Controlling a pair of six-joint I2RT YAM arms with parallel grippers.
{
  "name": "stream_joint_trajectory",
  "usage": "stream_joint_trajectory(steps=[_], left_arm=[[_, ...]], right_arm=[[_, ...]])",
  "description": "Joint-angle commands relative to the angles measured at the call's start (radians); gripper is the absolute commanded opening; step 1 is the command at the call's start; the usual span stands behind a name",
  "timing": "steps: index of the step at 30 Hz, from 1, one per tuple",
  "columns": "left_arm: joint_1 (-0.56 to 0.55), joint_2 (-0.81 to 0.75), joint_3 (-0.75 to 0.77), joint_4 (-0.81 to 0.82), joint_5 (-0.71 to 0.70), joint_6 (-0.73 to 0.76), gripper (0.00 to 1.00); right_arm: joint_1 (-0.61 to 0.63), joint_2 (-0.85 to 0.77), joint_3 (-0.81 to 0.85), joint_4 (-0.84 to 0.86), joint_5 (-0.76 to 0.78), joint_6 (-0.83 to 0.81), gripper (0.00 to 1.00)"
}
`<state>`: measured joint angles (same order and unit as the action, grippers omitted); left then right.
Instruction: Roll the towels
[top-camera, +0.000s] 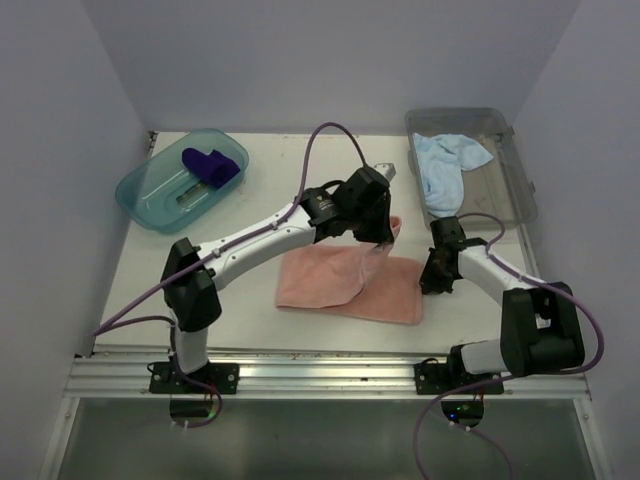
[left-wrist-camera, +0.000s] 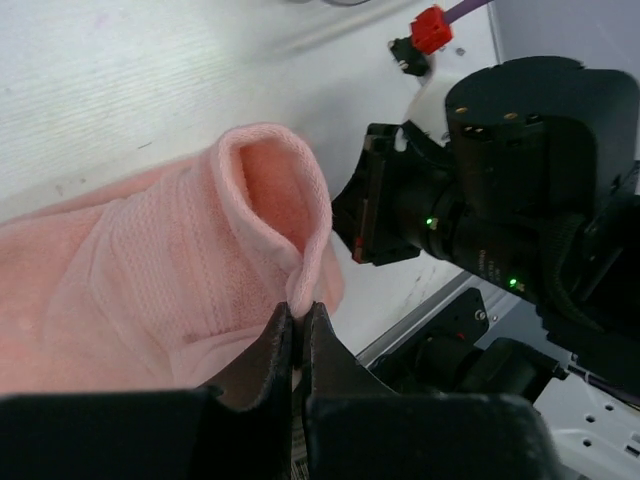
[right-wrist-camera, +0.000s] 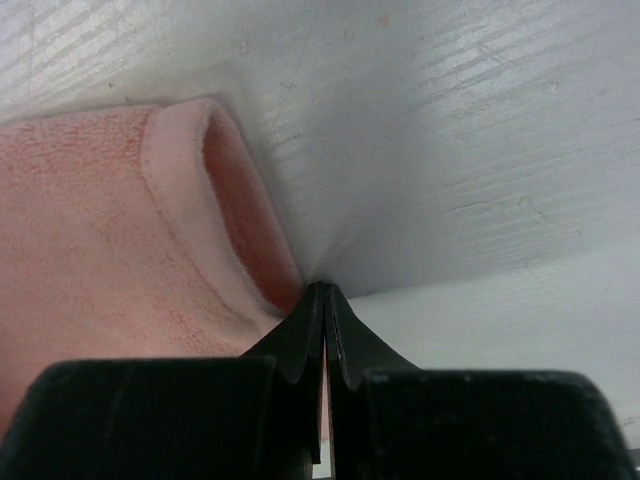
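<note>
The salmon pink towel (top-camera: 340, 285) lies spread in the middle of the table. My left gripper (top-camera: 385, 235) is shut on its far right corner and holds that corner lifted; in the left wrist view the towel's hem (left-wrist-camera: 270, 190) curls up out of the closed gripper (left-wrist-camera: 298, 315). My right gripper (top-camera: 437, 280) is shut, with its tips down on the table at the towel's right edge (right-wrist-camera: 200, 200); that edge is pinched between its tips (right-wrist-camera: 326, 290). The dark purple towel (top-camera: 208, 165) lies in the teal tub. The light blue towel (top-camera: 445, 160) lies in the clear bin.
The teal tub (top-camera: 150, 195) stands at the back left and the clear grey bin (top-camera: 515, 190) at the back right. White walls close in the table on three sides. My right arm (left-wrist-camera: 530, 180) sits close to the left gripper.
</note>
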<state>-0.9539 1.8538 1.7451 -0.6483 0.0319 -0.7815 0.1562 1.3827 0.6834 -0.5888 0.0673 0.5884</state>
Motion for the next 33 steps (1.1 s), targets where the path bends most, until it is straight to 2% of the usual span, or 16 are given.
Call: stream_joint_trajectory(steps=[1,13,25,27,29,30,32,33], left_arm=[[-0.022,0.045,0.111,0.018,0.025,-0.033,0.0],[-0.057,0.231,0.171,0.055,0.091,-0.102,0.0],[-0.068,0.306,0.208,0.118,0.131,-0.144,0.0],[-0.078,0.321,0.214,0.133,0.172,-0.134,0.0],[-0.082,0.331,0.212,0.112,0.197,-0.124,0.12],[-0.082,0.329,0.211,0.105,0.206,-0.114,0.3],[-0.082,0.288,0.179,0.113,0.204,-0.095,0.59],[-0.082,0.265,0.162,0.124,0.204,-0.09,0.62]], right_arm=[[-0.001,0.052,-0.012,0.015,0.019,0.022,0.0],[-0.001,0.084,-0.011,0.041,-0.011,0.027,0.0],[-0.003,0.09,-0.028,0.053,-0.018,0.028,0.0],[-0.003,0.084,-0.027,0.049,-0.009,0.03,0.0],[-0.012,0.073,-0.03,0.043,-0.003,0.034,0.0],[-0.015,0.049,-0.039,0.044,0.003,0.037,0.0],[-0.03,0.015,-0.048,0.043,0.015,0.047,0.0],[-0.035,-0.013,-0.048,0.032,0.017,0.045,0.0]])
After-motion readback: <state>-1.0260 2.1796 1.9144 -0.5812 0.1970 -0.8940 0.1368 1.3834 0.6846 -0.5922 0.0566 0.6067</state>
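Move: My left hand holds the pink towel's lifted end high. The right edge of the towel, where this end is going, lies about 9 cm to its right, 4 cm back and some 20 cm below. The grey bin stands about 24 cm right and 29 cm ahead of that hand, the light-blue towel in it about 18 cm right and 29 cm ahead. My right hand's shut tips are already at that edge, its middle about 1 cm to their left. I carry the pinched end right and down with my left hand, each about 8 cm, drawing back some 3 cm on the way, over towards the towel's right edge. The wrist tips about 10 degrees further down, and at the very end the fingers open and let go. My right hand stays put, its closed tips keeping the edge down on the table. ##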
